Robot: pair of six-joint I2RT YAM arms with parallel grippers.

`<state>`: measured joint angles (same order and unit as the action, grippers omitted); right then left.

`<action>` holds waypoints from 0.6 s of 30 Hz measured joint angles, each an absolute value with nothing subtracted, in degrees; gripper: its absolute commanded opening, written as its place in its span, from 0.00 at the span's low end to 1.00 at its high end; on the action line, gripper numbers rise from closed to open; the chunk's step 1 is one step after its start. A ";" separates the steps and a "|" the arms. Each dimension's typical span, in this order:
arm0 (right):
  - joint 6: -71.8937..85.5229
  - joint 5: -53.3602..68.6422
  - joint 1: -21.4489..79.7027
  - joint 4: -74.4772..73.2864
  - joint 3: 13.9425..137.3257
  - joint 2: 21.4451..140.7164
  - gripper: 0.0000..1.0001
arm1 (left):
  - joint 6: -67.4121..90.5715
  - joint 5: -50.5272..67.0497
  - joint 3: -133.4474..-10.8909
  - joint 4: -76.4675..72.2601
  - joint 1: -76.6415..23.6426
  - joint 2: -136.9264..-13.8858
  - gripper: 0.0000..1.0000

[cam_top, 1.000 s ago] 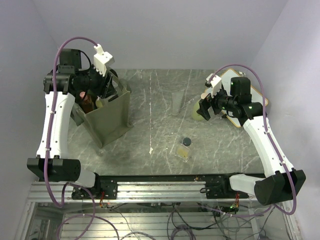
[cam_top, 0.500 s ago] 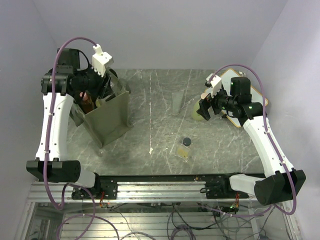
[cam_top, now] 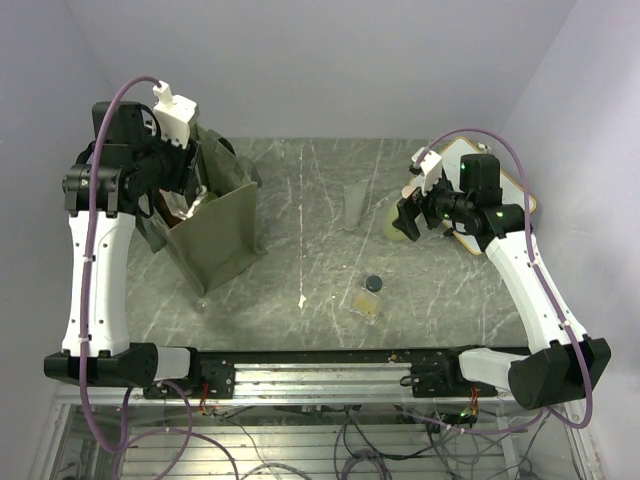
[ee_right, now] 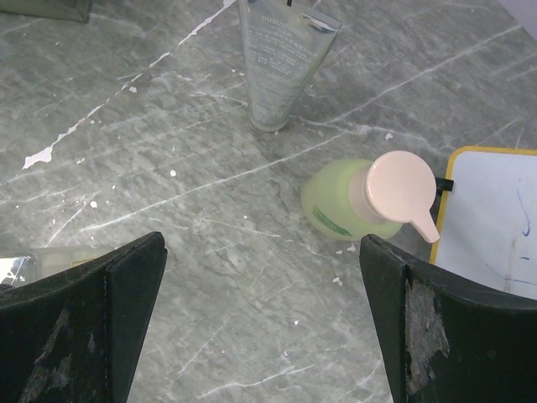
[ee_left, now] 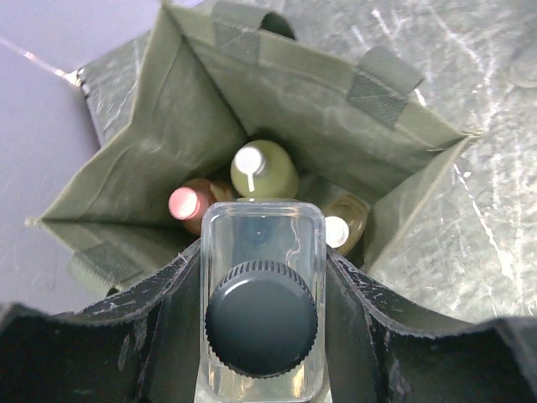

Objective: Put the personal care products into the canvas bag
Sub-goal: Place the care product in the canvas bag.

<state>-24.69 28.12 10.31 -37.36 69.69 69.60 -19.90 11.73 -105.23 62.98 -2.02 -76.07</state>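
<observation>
My left gripper (ee_left: 262,281) is shut on a clear square bottle (ee_left: 262,319) with a dark cap, held above the open mouth of the olive canvas bag (ee_left: 168,126). Down in the bag stand a yellow-green bottle (ee_left: 264,170), a pink-capped orange bottle (ee_left: 186,201) and a white-capped bottle (ee_left: 346,220). From above, the left gripper (cam_top: 185,185) hangs over the bag (cam_top: 215,235). My right gripper (ee_right: 264,285) is open and empty over the table, beside a yellow-green pump bottle (ee_right: 344,201) and a translucent tube (ee_right: 277,67). Another clear dark-capped bottle (cam_top: 370,296) lies mid-table.
A wood-framed whiteboard (cam_top: 500,190) lies at the back right, just behind the right gripper (cam_top: 405,222), and its edge (ee_right: 495,210) touches the pump bottle's side of the view. The bag stands at the table's left, near the wall.
The left arm has lifted and swung a little left with the clear bottle, still above the bag. The right arm has not moved.
</observation>
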 measured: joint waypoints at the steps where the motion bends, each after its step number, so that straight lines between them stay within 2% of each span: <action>1: -24.69 28.12 10.33 -37.34 69.69 69.60 1.00 | -18.92 10.37 -104.22 62.19 -2.02 -75.55 0.07; 18: -24.71 28.10 10.74 -37.34 69.69 69.60 1.00 | -4.95 -1.98 -89.19 50.30 -2.02 -72.31 0.07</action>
<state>-24.71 28.10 10.74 -37.34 69.69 69.60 -4.95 -1.98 -89.19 50.30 -2.02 -72.31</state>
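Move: The left hand holds the clear black-capped bottle above the canvas bag, whose middle lies about 9 cm ahead, 2 cm left and 23 cm below. Inside, the green bottle is some 12 cm ahead and 1 cm left, the pink-capped bottle 11 cm ahead and 8 cm left, the amber bottle 4 cm ahead and 6 cm right, all about 22 cm down. From the right hand the bag lies roughly 50 cm left, 8 cm ahead and 12 cm lower. Left hand lowers the held bottle about 5 cm towards the bag, easing left and turning some 20 degrees counter-clockwise. ##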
